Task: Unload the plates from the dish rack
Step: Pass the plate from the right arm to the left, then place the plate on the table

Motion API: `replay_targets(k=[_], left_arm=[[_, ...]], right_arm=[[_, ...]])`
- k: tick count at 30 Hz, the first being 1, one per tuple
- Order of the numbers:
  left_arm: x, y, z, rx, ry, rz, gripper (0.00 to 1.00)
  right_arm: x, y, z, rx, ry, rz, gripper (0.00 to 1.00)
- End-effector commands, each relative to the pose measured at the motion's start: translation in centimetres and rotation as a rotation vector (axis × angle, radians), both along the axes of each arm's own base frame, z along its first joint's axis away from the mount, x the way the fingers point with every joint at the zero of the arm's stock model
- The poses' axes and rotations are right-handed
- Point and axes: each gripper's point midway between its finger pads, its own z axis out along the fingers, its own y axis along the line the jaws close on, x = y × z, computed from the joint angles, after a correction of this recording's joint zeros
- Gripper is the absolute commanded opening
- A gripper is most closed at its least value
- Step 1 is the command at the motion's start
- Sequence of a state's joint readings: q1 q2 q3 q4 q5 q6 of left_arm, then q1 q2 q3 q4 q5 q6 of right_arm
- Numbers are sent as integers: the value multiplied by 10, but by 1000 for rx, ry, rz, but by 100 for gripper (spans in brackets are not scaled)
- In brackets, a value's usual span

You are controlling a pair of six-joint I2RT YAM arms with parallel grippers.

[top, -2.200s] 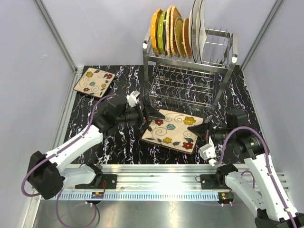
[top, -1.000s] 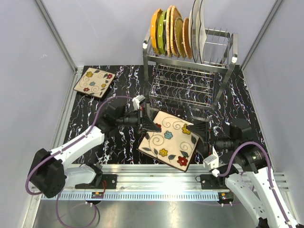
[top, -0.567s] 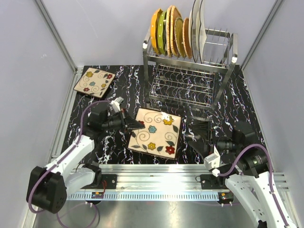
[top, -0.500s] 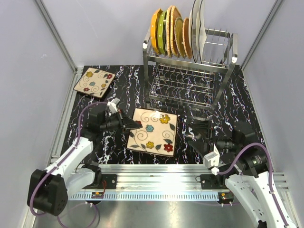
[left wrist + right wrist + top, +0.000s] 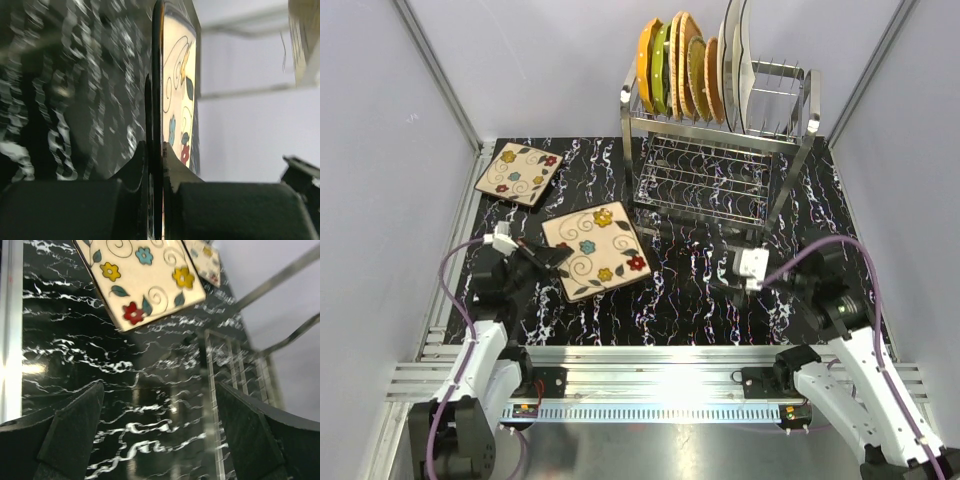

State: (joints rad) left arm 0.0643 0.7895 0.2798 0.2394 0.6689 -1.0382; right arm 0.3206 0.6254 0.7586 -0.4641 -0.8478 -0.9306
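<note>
A square beige floral plate (image 5: 595,250) lies low over the black marbled table, left of centre, with my left gripper (image 5: 548,262) shut on its left edge. In the left wrist view the plate's thin edge (image 5: 158,100) runs straight between the closed fingers (image 5: 172,162). A second floral plate (image 5: 518,173) lies flat at the far left. The steel dish rack (image 5: 720,170) stands at the back with orange (image 5: 648,65), green (image 5: 662,68), wicker (image 5: 692,65) and white plates (image 5: 735,60) upright on its top tier. My right gripper (image 5: 720,283) is open and empty, right of the held plate (image 5: 145,275).
The rack's lower tier of wire (image 5: 220,370) is just ahead of the right gripper (image 5: 160,430). Grey walls close in the table on three sides. A metal rail (image 5: 650,385) runs along the near edge by the arm bases.
The left arm has drawn back to the left, carrying the floral plate from the table's middle toward the other floral plate. The right gripper, open, has left the plate and swung toward the rack.
</note>
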Motion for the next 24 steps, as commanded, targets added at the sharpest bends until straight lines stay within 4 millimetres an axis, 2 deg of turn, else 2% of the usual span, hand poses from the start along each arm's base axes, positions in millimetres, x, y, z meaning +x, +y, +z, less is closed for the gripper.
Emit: replay_targets(k=[1, 4, 5, 6, 8, 10, 11, 14, 15, 17, 18, 19, 21, 22, 24], left_arm=[[25, 32, 69, -26, -326, 174, 0], [39, 65, 70, 4, -371, 329, 0], [42, 72, 65, 3, -365, 367, 0], [46, 84, 76, 1, -421, 430, 0], [54, 101, 73, -9, -424, 502, 0], [61, 116, 82, -6, -471, 560, 0], [69, 122, 76, -6, -448, 575, 0], [83, 137, 90, -28, -496, 618, 0], [92, 143, 87, -34, -492, 638, 0], [102, 152, 101, -55, -545, 659, 0], [114, 159, 86, -71, -501, 680, 0], [122, 166, 95, -82, -526, 690, 0], [135, 173, 99, -120, -540, 696, 0], [147, 179, 96, -128, -532, 702, 0], [159, 187, 96, -156, -539, 727, 0]], right_arm=[[14, 1, 15, 87, 206, -123, 100], [14, 5, 7, 96, 304, -123, 100], [14, 6, 6, 99, 323, -123, 100], [14, 7, 3, 107, 355, -128, 100], [17, 8, -1, 108, 380, -133, 100], [19, 8, -3, 109, 394, -141, 100], [18, 8, -4, 108, 395, -141, 100], [19, 8, -5, 107, 393, -142, 100], [20, 8, -6, 107, 391, -146, 100], [20, 8, -6, 105, 387, -145, 100], [20, 7, -6, 104, 386, -148, 100], [20, 7, -6, 105, 384, -151, 100], [21, 6, -6, 106, 379, -160, 100], [22, 6, -6, 106, 380, -160, 100], [23, 5, -6, 106, 379, -171, 100]])
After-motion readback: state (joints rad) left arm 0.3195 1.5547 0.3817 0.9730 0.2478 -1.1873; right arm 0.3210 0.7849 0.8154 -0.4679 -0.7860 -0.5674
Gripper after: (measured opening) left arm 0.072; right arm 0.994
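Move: My left hand holds the second plate by its near left edge; its middle is about 7 cm ahead, 9 cm right and 2 cm lower. I'm taking it to the first plate, flat on the table some 42 cm ahead of my left hand, 27 cm left and 15 cm below. The foot of the rack's near left leg is about 5 cm ahead, 21 cm right and 16 cm below. From my empty right hand the first plate lies roughly 50 cm ahead, 76 cm left and 25 cm below. Keeping the second plate pinched, I swing my left hand left and forward, away from the rack and towards the first plate, sinking about 5 cm. It goes mainly left at first, then more forward, some 20 cm in all, while I turn the plate about 40 degrees counter-clockwise. My right hand, still open and empty, eases 2 cm forward and down, rolling roughly 25 degrees, then holds. ##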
